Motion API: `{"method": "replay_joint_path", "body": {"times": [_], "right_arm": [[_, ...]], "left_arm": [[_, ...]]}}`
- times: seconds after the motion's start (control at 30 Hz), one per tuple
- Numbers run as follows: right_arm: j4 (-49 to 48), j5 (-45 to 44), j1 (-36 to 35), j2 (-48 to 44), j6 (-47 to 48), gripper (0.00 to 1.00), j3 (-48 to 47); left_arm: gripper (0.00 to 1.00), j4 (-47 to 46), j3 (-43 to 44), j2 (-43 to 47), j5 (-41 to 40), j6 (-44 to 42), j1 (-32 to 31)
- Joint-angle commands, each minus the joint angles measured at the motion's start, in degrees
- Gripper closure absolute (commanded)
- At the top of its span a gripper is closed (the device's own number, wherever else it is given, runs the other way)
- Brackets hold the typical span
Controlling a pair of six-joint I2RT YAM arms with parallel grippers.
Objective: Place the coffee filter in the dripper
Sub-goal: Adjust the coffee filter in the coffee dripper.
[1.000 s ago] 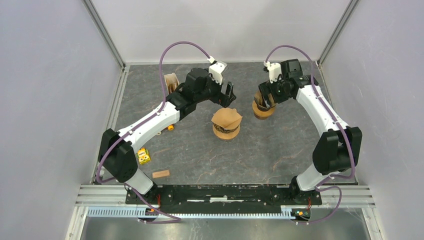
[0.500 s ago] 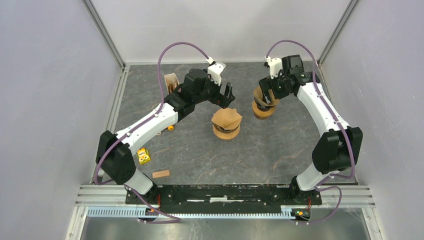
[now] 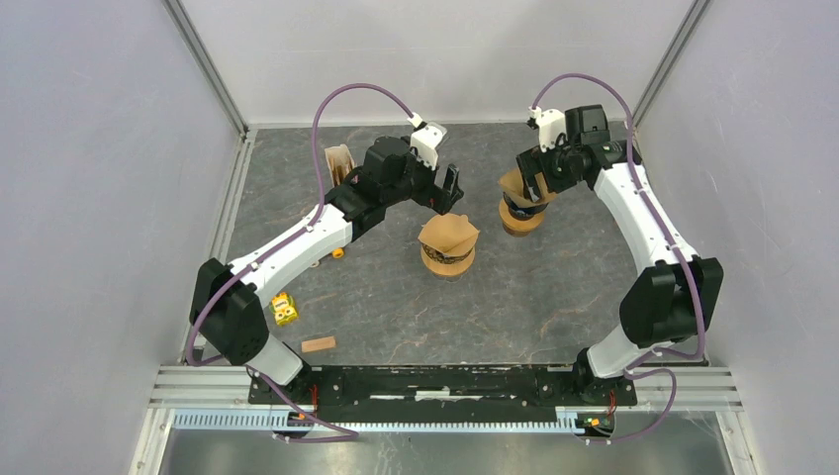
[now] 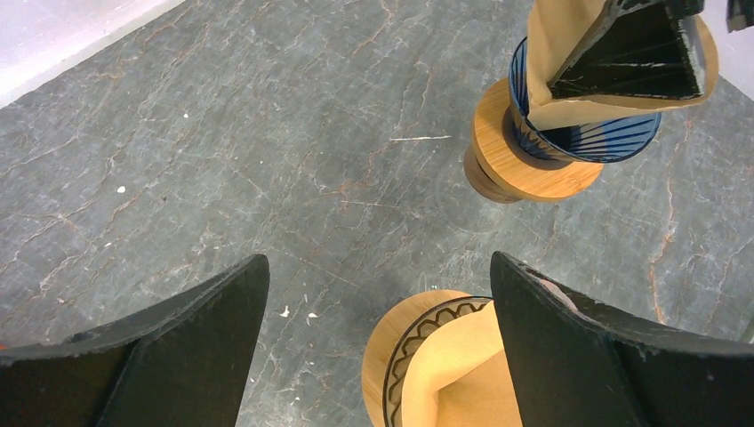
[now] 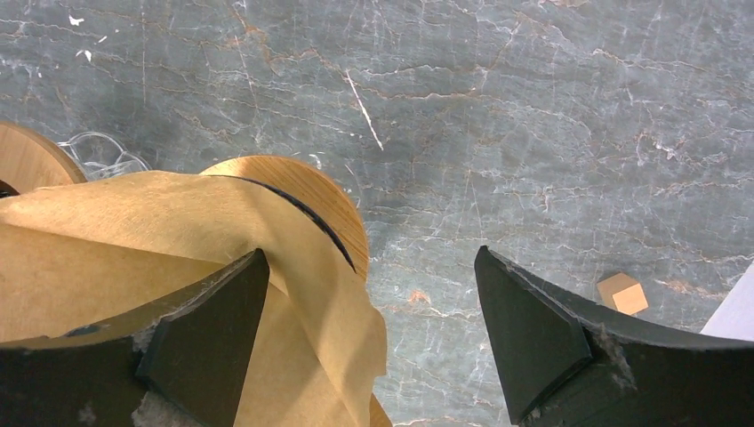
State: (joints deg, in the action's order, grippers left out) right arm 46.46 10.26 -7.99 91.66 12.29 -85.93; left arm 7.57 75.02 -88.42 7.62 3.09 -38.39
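Two drippers on wooden bases stand mid-table. The middle dripper (image 3: 447,255) carries a brown coffee filter (image 3: 448,232); my left gripper (image 3: 452,191) hovers open just behind it, nothing between its fingers. In the left wrist view that dripper (image 4: 425,345) and its filter (image 4: 471,374) sit below my left gripper (image 4: 378,347). The right dripper (image 3: 520,215), blue-ribbed (image 4: 582,140), holds a second filter (image 4: 569,53). My right gripper (image 3: 531,185) is open over it. In the right wrist view my right gripper (image 5: 369,329) has its left finger (image 5: 204,347) against that filter (image 5: 178,231).
A holder of spare filters (image 3: 339,162) stands at the back left. A yellow cube (image 3: 285,310), a wooden block (image 3: 318,344) and a small orange piece (image 3: 337,253) lie near the left arm. Another small wooden block (image 5: 621,293) lies beside the right dripper. Grey walls enclose the table.
My right gripper has risen slightly over the right dripper, and the filter's edge now shows beside it. The left arm has hardly moved.
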Motion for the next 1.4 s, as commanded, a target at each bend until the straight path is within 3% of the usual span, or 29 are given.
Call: {"method": "replay_joint_path", "body": {"times": [0.0, 0.37, 0.83, 1.37], "right_arm": [[-0.5, 1.6, 0.3, -3.7, 0.9, 0.07, -2.1], [-3.8, 2.6, 0.4, -6.9, 1.4, 0.07, 2.2], [-1.6, 1.8, 0.4, -8.4, 2.4, 0.07, -2.8], [-3.4, 4.4, 0.2, -16.0, 4.0, 0.07, 5.0]], "left_arm": [[0.0, -1.6, -0.1, 2.8, -1.0, -3.0, -0.3], [0.0, -1.7, -0.4, 3.1, -1.4, -3.0, -0.3], [0.0, -1.9, -1.0, 3.7, -2.3, -5.2, -0.3], [0.0, -0.4, -0.7, 5.9, -4.7, -7.7, -0.3]]}}
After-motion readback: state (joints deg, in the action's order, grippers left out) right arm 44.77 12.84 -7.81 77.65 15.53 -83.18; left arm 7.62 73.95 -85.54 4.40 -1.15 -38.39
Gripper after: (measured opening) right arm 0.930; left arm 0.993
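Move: The coffee filter, standing in the blue right-hand dripper, lies about 4 cm left of the right hand, 1 cm back and some 4 cm below, with that hand's left finger at its mouth. Its dripper is directly beneath, around 8 cm below the hand. The centre dripper stands roughly 19 cm left and 9 cm back, a wooden cube about 18 cm right and 3 cm ahead. From the left hand, the filter is some 16 cm right, 4 cm ahead and 9 cm lower. The filter in the blue dripper is let be as the right hand's left finger comes free of its open mouth: the hand rises about 7.5 cm in two stages, resting briefly after the first 3 cm. Late in the second rise it draws back roughly 3 cm, the fingertips tilting up by some 15 degrees in all, and the fingers stay wide open. ##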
